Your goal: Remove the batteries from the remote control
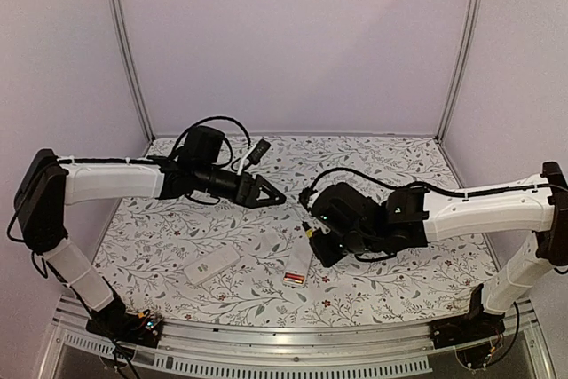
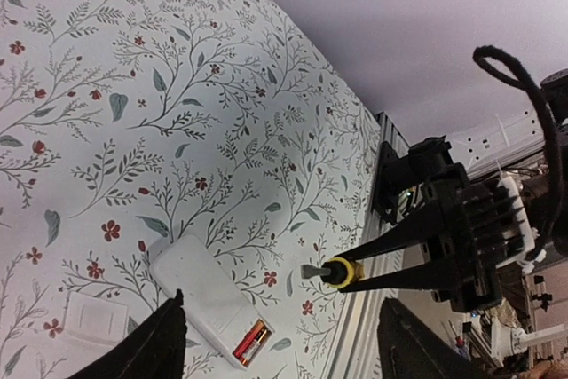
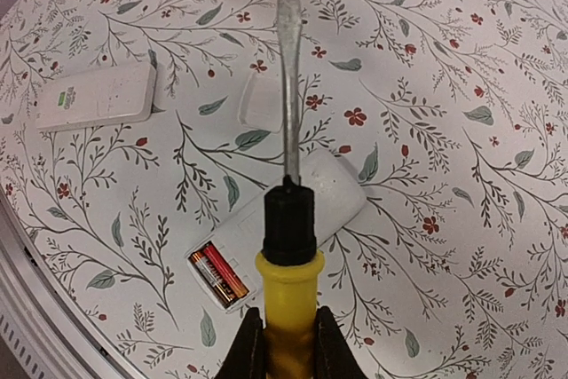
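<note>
The white remote control point(image 1: 299, 261) lies face down near the table's front, its compartment uncovered. Two red-orange batteries point(image 3: 217, 277) sit side by side inside it, also seen as the batteries point(image 2: 251, 342) in the left wrist view. My right gripper point(image 3: 291, 352) is shut on the yellow handle of a screwdriver point(image 3: 288, 303). The screwdriver's flat blade point(image 3: 287, 59) points out over the remote point(image 3: 333, 193) and hangs above it. My left gripper point(image 2: 284, 352) hovers open above the remote point(image 2: 200, 295), nothing between its fingers. From above, the left gripper point(image 1: 269, 193) is behind and left of the right gripper point(image 1: 312, 235).
A second white device point(image 1: 211, 265) with a green label lies left of the remote. A small white cover point(image 3: 260, 99) rests on the floral cloth between them. The table's metal front rail point(image 1: 293, 343) runs close below the remote.
</note>
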You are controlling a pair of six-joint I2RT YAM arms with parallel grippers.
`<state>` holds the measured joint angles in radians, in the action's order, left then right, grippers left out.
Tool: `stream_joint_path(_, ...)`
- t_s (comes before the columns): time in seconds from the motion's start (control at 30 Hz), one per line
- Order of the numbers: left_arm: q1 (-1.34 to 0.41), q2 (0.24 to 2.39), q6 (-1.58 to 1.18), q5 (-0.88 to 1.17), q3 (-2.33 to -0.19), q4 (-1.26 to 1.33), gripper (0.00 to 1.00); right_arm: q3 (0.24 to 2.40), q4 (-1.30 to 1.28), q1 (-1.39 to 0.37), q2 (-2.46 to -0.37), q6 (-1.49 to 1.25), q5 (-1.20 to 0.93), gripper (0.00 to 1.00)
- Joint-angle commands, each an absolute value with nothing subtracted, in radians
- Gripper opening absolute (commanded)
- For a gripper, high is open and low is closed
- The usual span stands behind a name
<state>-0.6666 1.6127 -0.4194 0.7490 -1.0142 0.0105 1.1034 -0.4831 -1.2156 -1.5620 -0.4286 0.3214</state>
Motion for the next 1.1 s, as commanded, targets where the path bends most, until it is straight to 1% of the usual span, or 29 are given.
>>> stream_joint_path(0.0, -0.688, 1.639, -0.444, 0.822, -1.0, 0.06, 0.68, 1.136, -0.434, -1.221, -1.583, -0.367, 0.354, 0.0)
stream_joint_path(0.2, -0.69, 1.659, -0.489, 0.881, -0.986, 0.117, 0.52, 1.156, -0.395, -1.22, -1.595, -0.328, 0.343, 0.0)
stream_joint_path(0.3, -0.692, 1.669, -0.501, 0.895, -0.984, 0.124, 0.39, 1.161, -0.382, -1.221, -1.606, -0.316, 0.341, 0.0)
stream_joint_path(0.37, -0.692, 1.673, -0.507, 0.904, -0.983, 0.128, 0.36, 1.163, -0.376, -1.221, -1.606, -0.311, 0.339, 0.0)
stream_joint_path(0.57, -0.692, 1.677, -0.521, 0.918, -0.98, 0.142, 0.34, 1.163, -0.365, -1.221, -1.609, -0.295, 0.325, 0.0)
stream_joint_path(0.6, -0.693, 1.676, -0.521, 0.921, -0.979, 0.144, 0.31, 1.162, -0.364, -1.221, -1.61, -0.293, 0.318, 0.0)
stream_joint_path(0.67, -0.692, 1.678, -0.528, 0.931, -0.978, 0.152, 0.21, 1.156, -0.348, -1.221, -1.61, -0.283, 0.309, 0.0)
stream_joint_path(0.73, -0.692, 1.682, -0.533, 0.939, -0.975, 0.16, 0.13, 1.152, -0.342, -1.221, -1.608, -0.28, 0.315, 0.0)
stream_joint_path(0.87, -0.692, 1.684, -0.539, 0.947, -0.974, 0.167, 0.09, 1.153, -0.337, -1.221, -1.612, -0.28, 0.328, 0.0)
stream_joint_path(0.93, -0.692, 1.684, -0.542, 0.953, -0.974, 0.171, 0.01, 1.155, -0.336, -1.221, -1.616, -0.279, 0.334, 0.0)
stream_joint_path(1.07, -0.691, 1.682, -0.549, 0.968, -0.973, 0.184, 0.0, 1.142, -0.326, -1.221, -1.611, -0.316, 0.367, 0.01)
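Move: The screwdriver, gripped by its yellow handle in the right hand, has its bare shaft about 4 cm back, 4 cm to the right and 2 cm below the left hand. The battery cover lies some 18 cm under the left hand, 2 cm to its left and level with it. From the right hand, the left fingertips are roughly 8 cm ahead, 8 cm left and 4 cm up; the remote control with its batteries lies about 12 cm below, 3 cm left and 1 cm farther out. Converging on each other, the left hand draws back and a bit to the right, about 3 cm in all, while its wide-open fingers close fully and pinch the screwdriver's metal shaft near the tip. The right hand, keeping its grip on the yellow handle, carries the screwdriver left and up, with a little forward, some 3.5 cm to meet them, then holds nearly still. ##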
